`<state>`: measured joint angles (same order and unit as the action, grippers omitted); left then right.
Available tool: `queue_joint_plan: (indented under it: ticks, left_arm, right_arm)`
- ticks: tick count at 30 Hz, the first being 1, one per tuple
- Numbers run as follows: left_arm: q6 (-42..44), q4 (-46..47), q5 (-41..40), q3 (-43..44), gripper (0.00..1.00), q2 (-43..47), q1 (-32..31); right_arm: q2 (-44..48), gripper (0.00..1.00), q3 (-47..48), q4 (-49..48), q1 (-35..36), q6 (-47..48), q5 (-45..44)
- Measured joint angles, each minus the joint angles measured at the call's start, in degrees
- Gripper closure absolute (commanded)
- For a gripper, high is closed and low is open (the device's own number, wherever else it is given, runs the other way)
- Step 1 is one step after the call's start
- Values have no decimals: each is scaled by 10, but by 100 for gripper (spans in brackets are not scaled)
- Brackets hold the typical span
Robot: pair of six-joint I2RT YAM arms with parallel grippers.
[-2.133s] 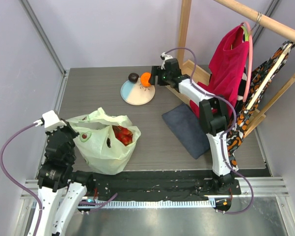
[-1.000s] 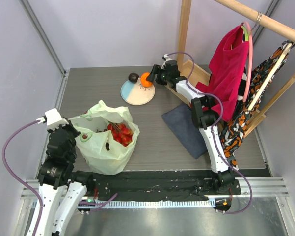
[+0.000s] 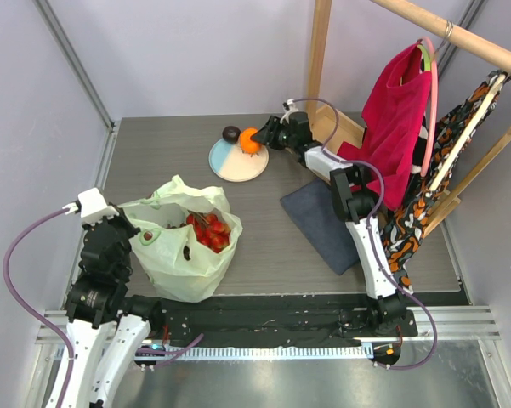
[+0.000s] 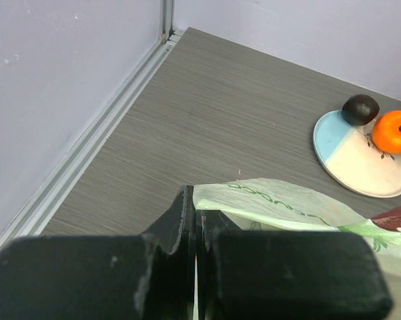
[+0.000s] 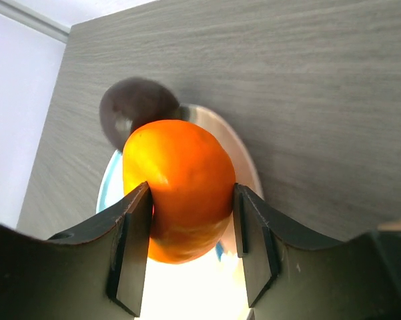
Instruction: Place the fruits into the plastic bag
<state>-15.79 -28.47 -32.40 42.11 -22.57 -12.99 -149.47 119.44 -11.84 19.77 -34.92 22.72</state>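
An orange sits at the far right edge of a round blue-and-cream plate. My right gripper reaches in from the right and is shut on it. In the right wrist view both pads press the orange from either side. A dark round fruit rests just behind on the plate rim. The pale green plastic bag lies near left, mouth open, with red fruits inside. My left gripper is shut on the bag's edge, holding it up.
A dark blue cloth lies flat right of centre. A wooden rack at the back right carries a red cloth and a patterned cloth. A wall rail borders the table's left side.
The right gripper's jaws have narrowed onto the orange and its wrist has edged left. The left gripper lifted the bag's edge earlier and has since held still.
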Motion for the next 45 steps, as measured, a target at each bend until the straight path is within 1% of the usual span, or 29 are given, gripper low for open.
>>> queue_joint_plan:
  ticks: [4, 11, 14, 19, 23, 30, 36, 39, 45]
  left_arm:
    - [0, 0, 1, 0, 100, 0, 0]
    - [0, 0, 6, 0, 100, 0, 0]
    - [0, 0, 6, 0, 100, 0, 0]
    - [0, 0, 13, 0, 100, -1, 0]
    - [0, 0, 20, 0, 100, -5, 0]
    - [0, 0, 21, 0, 100, -6, 0]
    - [0, 0, 23, 0, 100, -6, 0]
    - [0, 0, 24, 0, 100, -6, 0]
    - [0, 0, 25, 0, 100, -9, 0]
  right_arm:
    - [49, 87, -70, -33, 3, -8, 9]
    - [159, 88, -134, -82, 23, -9, 15]
    - [221, 88, -174, -121, 35, -13, 22]
    - [323, 88, -256, -223, 58, -42, 47]
    - [389, 88, -292, -250, 91, -28, 63]
    - [488, 88, -339, -249, 182, 55, 94]
    - [545, 88, -360, -232, 244, 115, 145]
    - [571, 88, -368, -185, 276, 173, 142]
    - [588, 89, -366, -31, 373, 331, 61]
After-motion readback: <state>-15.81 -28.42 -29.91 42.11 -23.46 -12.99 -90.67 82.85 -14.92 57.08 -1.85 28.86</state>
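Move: The orange is already in the right gripper at the far rim of the plate. From that hand, the plastic bag's mouth is about 32 cm back, 14 cm left and some 13 cm higher, with the tomatoes inside roughly 31 cm back and 10 cm left. The avocado sits 3 cm ahead and 7 cm left; the plate's middle is 6 cm back and 4 cm left. From the left gripper the mouth is about 8 cm ahead, 10 cm right and 7 cm below. Keep the right gripper's pinch on the orange, lift it off the plate and carry it back about 40 cm and left some 15 cm to above the plastic bag, climbing about 35 cm, then starting to sink over the last few centimetres. On the way swing the fingers counter-clockwise by roughly 45 degrees until they point left and level. Hold the bag's edge still with the shut left gripper. ##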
